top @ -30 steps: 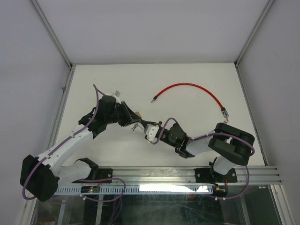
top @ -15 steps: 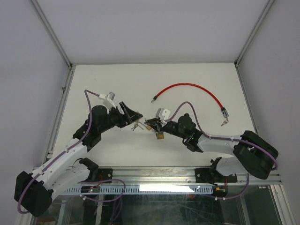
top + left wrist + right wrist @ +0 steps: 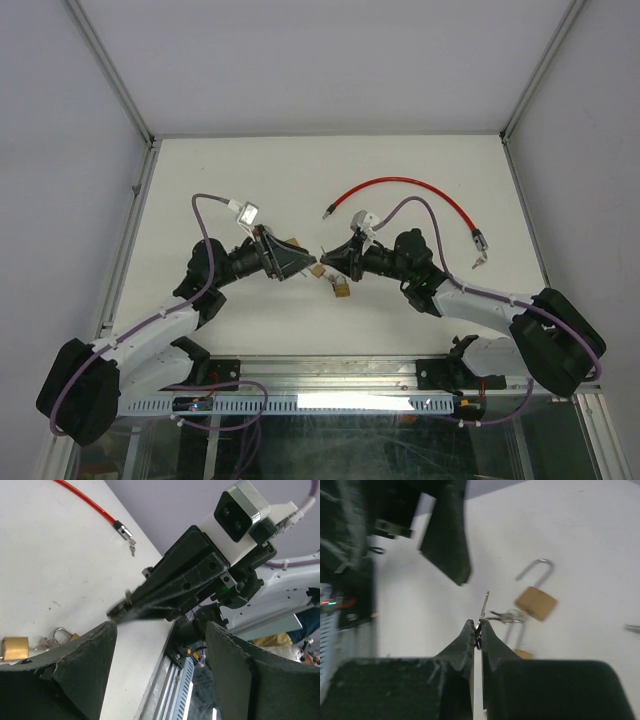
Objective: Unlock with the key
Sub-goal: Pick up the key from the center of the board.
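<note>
Two brass padlocks lie on the white table between my grippers, one (image 3: 316,270) by the left fingertips and one (image 3: 342,290) nearer the front. In the right wrist view one padlock (image 3: 535,602) has its shackle swung open and a bunch of keys (image 3: 507,616) lies beside it. My right gripper (image 3: 479,629) is shut on the key (image 3: 485,605), whose blade sticks out towards the padlocks. My left gripper (image 3: 160,645) is open with nothing between its fingers (image 3: 85,670); a padlock (image 3: 15,647) lies just right of it. The two grippers (image 3: 290,262) (image 3: 335,258) face each other.
A red cable (image 3: 400,185) with metal ends arcs across the far right of the table, seen also as a red cable (image 3: 85,500) in the left wrist view. The aluminium rail (image 3: 400,372) runs along the near edge. Frame posts stand at the back corners.
My left gripper has opened, turned and risen a little. My right arm has stretched out up and to the right, keeping the key. The grippers now point at each other.
</note>
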Action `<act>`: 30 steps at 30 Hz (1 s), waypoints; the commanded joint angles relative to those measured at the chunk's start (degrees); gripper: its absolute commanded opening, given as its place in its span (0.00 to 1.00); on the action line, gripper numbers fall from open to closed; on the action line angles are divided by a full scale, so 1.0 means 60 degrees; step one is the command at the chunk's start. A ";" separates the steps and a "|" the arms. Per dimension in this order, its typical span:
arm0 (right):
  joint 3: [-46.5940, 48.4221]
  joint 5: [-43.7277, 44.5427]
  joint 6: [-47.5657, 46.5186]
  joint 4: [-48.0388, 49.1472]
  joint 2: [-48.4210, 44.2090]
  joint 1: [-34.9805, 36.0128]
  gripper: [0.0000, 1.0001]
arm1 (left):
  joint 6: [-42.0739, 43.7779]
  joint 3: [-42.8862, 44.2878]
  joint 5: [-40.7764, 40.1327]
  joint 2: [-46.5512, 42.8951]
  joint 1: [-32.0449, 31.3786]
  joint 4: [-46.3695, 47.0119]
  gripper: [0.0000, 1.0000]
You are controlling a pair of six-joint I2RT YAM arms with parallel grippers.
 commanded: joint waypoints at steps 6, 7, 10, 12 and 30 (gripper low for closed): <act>0.0603 -0.4852 0.3656 0.0930 -0.0535 -0.0033 0.00 | -0.0128 -0.0267 0.1226 0.1068 -0.0073 0.3803 0.66; 0.0607 -0.4839 0.3686 0.0941 -0.0555 -0.0033 0.00 | -0.0132 -0.0239 0.1274 0.1135 -0.0070 0.3906 0.65; 0.0589 -0.4589 0.3796 0.0912 -0.0613 -0.0136 0.00 | -0.0220 -0.0213 0.1541 0.1242 -0.0101 0.4295 0.58; 0.0550 -0.4398 0.3872 0.0945 -0.0634 -0.0249 0.00 | -0.0240 -0.0253 0.1611 0.1234 -0.0142 0.4437 0.53; 0.0240 -0.3313 0.4370 0.1411 -0.0858 -0.0341 0.00 | 0.0023 -0.0054 0.1203 0.1612 -0.0766 0.4047 0.36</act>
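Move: The key, pinched in the shut right fingertips with its shaft sticking out, is roughly 5 cm ahead, 5 cm to the right and 3 cm below the open left hand. From the right hand, the left gripper stands about 4 cm back, 6 cm left and 4 cm up. Some 15 cm below the right hand lie the padlock with keys, 1 cm back and 3 cm right, and the open padlock, 3 cm ahead and 3 cm left. Back by about 7 cm and then up some 5 cm, the right hand brings the key in front of the left fingers, swinging some 20 degrees counter-clockwise and keeping its pinch. The left hand eases right and back about 4 cm to meet it, turning slightly clockwise, and narrows its wide-open fingers to about half around the key's free shaft without yet clamping it. ##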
